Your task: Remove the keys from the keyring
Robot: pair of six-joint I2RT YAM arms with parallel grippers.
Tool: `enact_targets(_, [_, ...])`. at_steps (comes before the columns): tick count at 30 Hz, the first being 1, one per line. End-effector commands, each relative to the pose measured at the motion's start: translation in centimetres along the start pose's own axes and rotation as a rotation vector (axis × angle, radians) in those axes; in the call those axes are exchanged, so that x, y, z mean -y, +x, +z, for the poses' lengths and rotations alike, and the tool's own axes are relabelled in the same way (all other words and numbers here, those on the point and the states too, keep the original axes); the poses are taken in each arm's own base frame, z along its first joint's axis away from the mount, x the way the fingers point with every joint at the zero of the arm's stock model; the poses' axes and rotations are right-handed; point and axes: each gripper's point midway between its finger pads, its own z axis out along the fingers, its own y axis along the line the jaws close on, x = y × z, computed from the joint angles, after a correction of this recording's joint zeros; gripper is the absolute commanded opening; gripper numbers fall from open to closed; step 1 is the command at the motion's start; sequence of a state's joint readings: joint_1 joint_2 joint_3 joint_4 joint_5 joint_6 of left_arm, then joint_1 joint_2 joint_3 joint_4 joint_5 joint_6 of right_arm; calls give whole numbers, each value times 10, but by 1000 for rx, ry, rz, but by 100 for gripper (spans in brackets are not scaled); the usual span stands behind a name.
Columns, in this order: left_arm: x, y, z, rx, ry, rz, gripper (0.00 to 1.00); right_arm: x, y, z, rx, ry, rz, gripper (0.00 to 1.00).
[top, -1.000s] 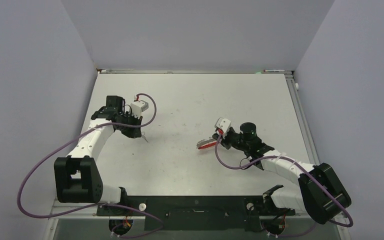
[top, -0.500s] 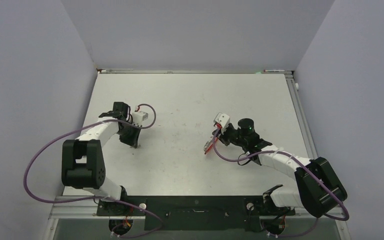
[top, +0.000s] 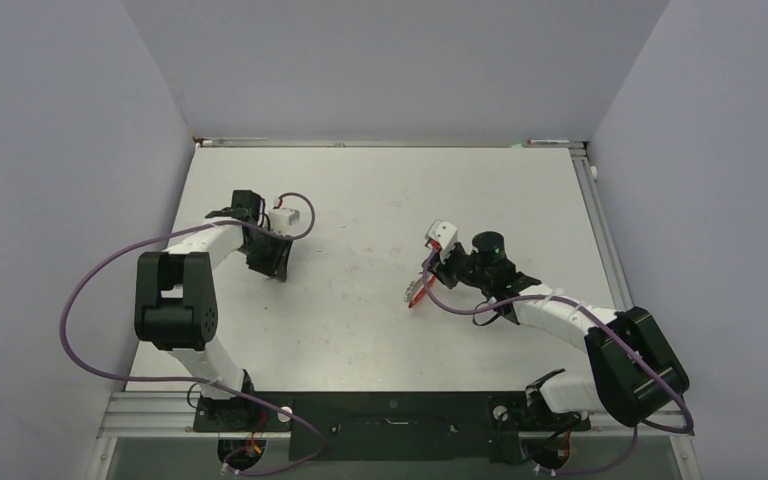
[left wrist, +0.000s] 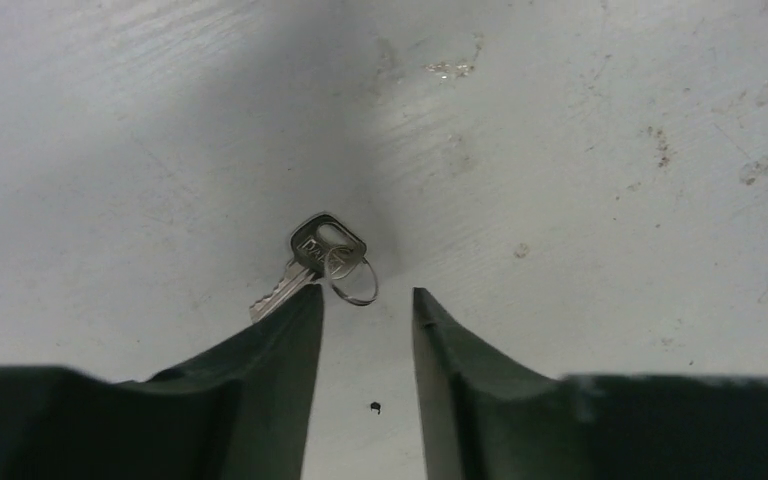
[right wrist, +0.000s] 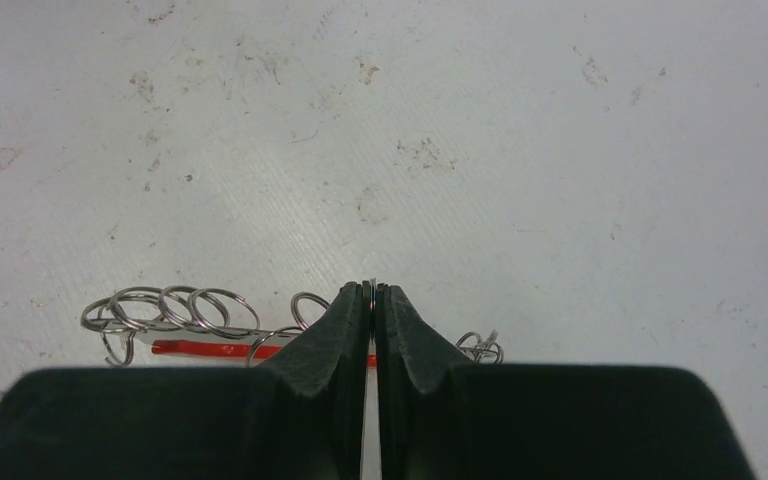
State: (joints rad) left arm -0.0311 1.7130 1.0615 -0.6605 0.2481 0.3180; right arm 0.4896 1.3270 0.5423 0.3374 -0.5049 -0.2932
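In the left wrist view a silver key (left wrist: 310,255) lies flat on the table, with a small split ring (left wrist: 352,278) through its head. My left gripper (left wrist: 368,295) stands open just behind it with nothing between the jaws. Its left finger (left wrist: 280,360) is just beside the key's tip. My right gripper (right wrist: 371,292) is shut on a thin edge of the keyring, whose red strap (right wrist: 210,349) and several linked rings (right wrist: 175,310) spread out to the left. From above, the keyring (top: 417,293) hangs at my right gripper (top: 428,285), and my left gripper (top: 278,268) is low over the table's left side.
More small rings (right wrist: 480,347) peek out beside my right finger. Purple cables (top: 90,290) loop off both arms. The white table (top: 380,200) is scuffed, with grey walls on three sides.
My left gripper, shut a second ago with the key hanging from it, has come down and opened, and the key now lies on the table. My right gripper shifted slightly with the keyring.
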Motion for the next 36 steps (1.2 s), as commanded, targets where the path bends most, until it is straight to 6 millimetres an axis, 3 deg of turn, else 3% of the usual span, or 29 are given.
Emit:
enact_targets(1, [18,-27,-14,79,103,5,41,0,-7,2,-2,-17,75,5])
enact_targets(5, [43,-56,-45,200,210,10,74,2,-31,4,59,-20,135,5])
enact_targets(8, [69,-76,-71,295,337,18,80,9,-46,6,89,9,202,5])
enact_targets(12, [101,-91,-92,423,504,-10,85,15,-67,7,137,28,280,5])
enact_targets(18, [141,-108,-92,568,695,-46,88,15,-78,8,167,24,351,5])
enact_targets(21, [158,-127,-97,719,726,52,87,11,-85,8,185,3,360,5])
enact_targets(23, [167,-132,-91,717,748,75,88,10,-88,8,188,-6,366,5])
enact_targets(28, [212,-129,-91,744,830,216,89,3,-96,8,195,-27,375,5])
enact_targets(36, [258,-133,-66,744,781,366,88,-9,-107,10,215,-61,385,5])
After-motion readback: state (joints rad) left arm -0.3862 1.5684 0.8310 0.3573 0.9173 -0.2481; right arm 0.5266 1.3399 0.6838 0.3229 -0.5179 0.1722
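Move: The keyring, the grey crescent with the red strip, lies about 32 cm to the left hand's right, some 5 cm back and 6 cm higher. Close under the left fingers, about 2 cm ahead, 1 cm to the right and 2 cm lower, the removed key with its small ring lies on the table. The right hand already grips the keyring, whose middle is about 3 cm back, 3 cm to the left and 1 cm below that hand. The left hand leaves the key, its slightly parted fingers opening nearly wide, and sweeps about 24 cm right and 13 cm up towards the keyring, the wrist swinging some 60 degrees so the fingers turn from pointing down to pointing right; it ends close to the keyring without touching it. Meanwhile the right hand keeps its pinch, lifts the keyring about 5 cm and brings it some 4 cm left to meet the open fingers, rolling and tilting it by 20-odd degrees. ##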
